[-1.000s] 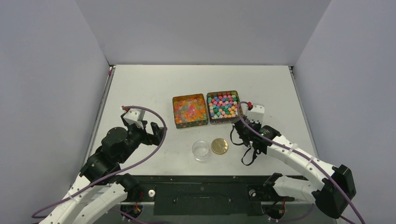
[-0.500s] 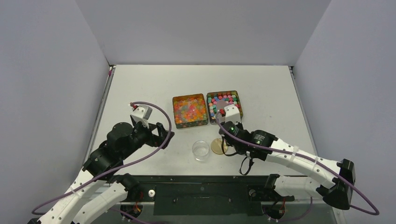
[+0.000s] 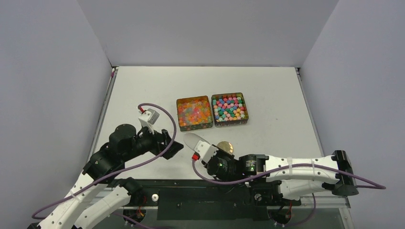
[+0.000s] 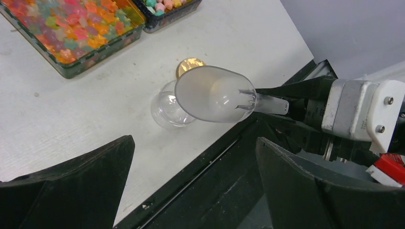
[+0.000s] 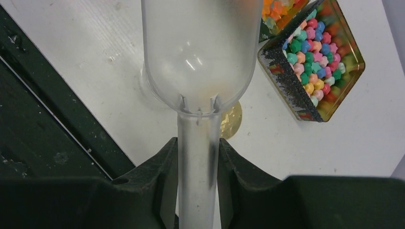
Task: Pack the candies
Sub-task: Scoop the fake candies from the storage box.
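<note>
The candies fill two square trays: glossy translucent ones in the left tray (image 3: 194,113) (image 4: 71,28), opaque lumps in the right tray (image 3: 229,109) (image 5: 313,62). My right gripper (image 3: 206,155) (image 5: 197,148) is shut on the handle of a frosted white scoop (image 3: 192,140) (image 5: 196,52) (image 4: 215,94). The scoop's bowl hangs over the small clear jar (image 4: 167,112) and no candies show in it. My left gripper (image 3: 171,142) (image 4: 195,140) is open and empty, left of the jar.
A flat gold lid (image 3: 225,146) (image 4: 189,65) (image 5: 231,119) lies just right of the jar. The table's black front edge (image 4: 210,157) runs close below the jar. Grey walls enclose the table on three sides.
The right arm swung from over the opaque candy tray down to the table's near edge, carrying the scoop above the jar. The left gripper edged right, toward the jar.
</note>
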Motion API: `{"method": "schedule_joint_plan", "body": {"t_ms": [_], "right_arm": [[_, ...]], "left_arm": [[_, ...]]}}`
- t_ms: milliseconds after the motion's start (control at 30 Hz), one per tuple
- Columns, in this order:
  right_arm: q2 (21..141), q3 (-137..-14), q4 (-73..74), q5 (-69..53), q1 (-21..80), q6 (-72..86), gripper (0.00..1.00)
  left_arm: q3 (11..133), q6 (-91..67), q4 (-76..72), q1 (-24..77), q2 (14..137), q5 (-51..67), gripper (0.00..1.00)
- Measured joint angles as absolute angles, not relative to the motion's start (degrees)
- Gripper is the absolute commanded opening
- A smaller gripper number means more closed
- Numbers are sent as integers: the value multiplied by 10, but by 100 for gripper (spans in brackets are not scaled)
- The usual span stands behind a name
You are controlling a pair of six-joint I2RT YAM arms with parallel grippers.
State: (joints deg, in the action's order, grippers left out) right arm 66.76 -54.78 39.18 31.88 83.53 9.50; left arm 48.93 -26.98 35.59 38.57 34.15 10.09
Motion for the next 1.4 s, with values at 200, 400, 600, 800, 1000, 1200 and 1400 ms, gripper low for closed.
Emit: {"method": "schedule_joint_plan", "body": {"t_ms": [200, 400, 600, 800, 1000, 1200, 1400], "right_arm": [[683, -551, 386, 325, 861, 34, 0], [679, -547, 358, 325, 901, -36, 0], [656, -539, 341, 323, 918, -76, 0], [650, -539, 334, 326, 924, -90, 0], [650, -536, 326, 330, 927, -95, 0], [650, -529, 321, 333, 929, -95, 0], [650, -529, 319, 335, 938, -95, 0]], "left_arm": [[489, -282, 381, 386, 364, 160, 97], [489, -283, 399, 386, 372, 201, 100], [488, -286, 403, 386, 373, 237, 83], [477, -294, 402, 386, 376, 271, 72], [466, -296, 402, 386, 379, 288, 58], [454, -301, 400, 386, 379, 292, 44], [452, -308, 396, 386, 379, 292, 28]]}}
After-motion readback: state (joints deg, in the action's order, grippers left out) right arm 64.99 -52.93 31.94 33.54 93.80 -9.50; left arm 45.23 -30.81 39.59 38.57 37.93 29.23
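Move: The scoop's clear blade, its handle held in the right hand, lies about 4 cm ahead of the empty, open left gripper, 7 cm to its right and 8 cm below. Counted from the right hand, the left gripper is roughly 15 cm to the left, 4 cm farther out and 10 cm higher. The clear jar stands some 11 cm ahead and 10 cm right of the left hand, 23 cm below; the gold lid lies about 9 cm to the jar's right and 2 cm beyond it. Back and down, with some travel to the right, the left hand comes about 7 cm in to the scoop's blade, tipping down and turning clockwise some 15 degrees each; its wide-open fingers then close more than halfway around the blade's free end. The right hand keeps its pinch on the handle, draws back and left with a small rise, and turns counter-clockwise about 20 degrees to bring the blade across, nearly still after the first half. ##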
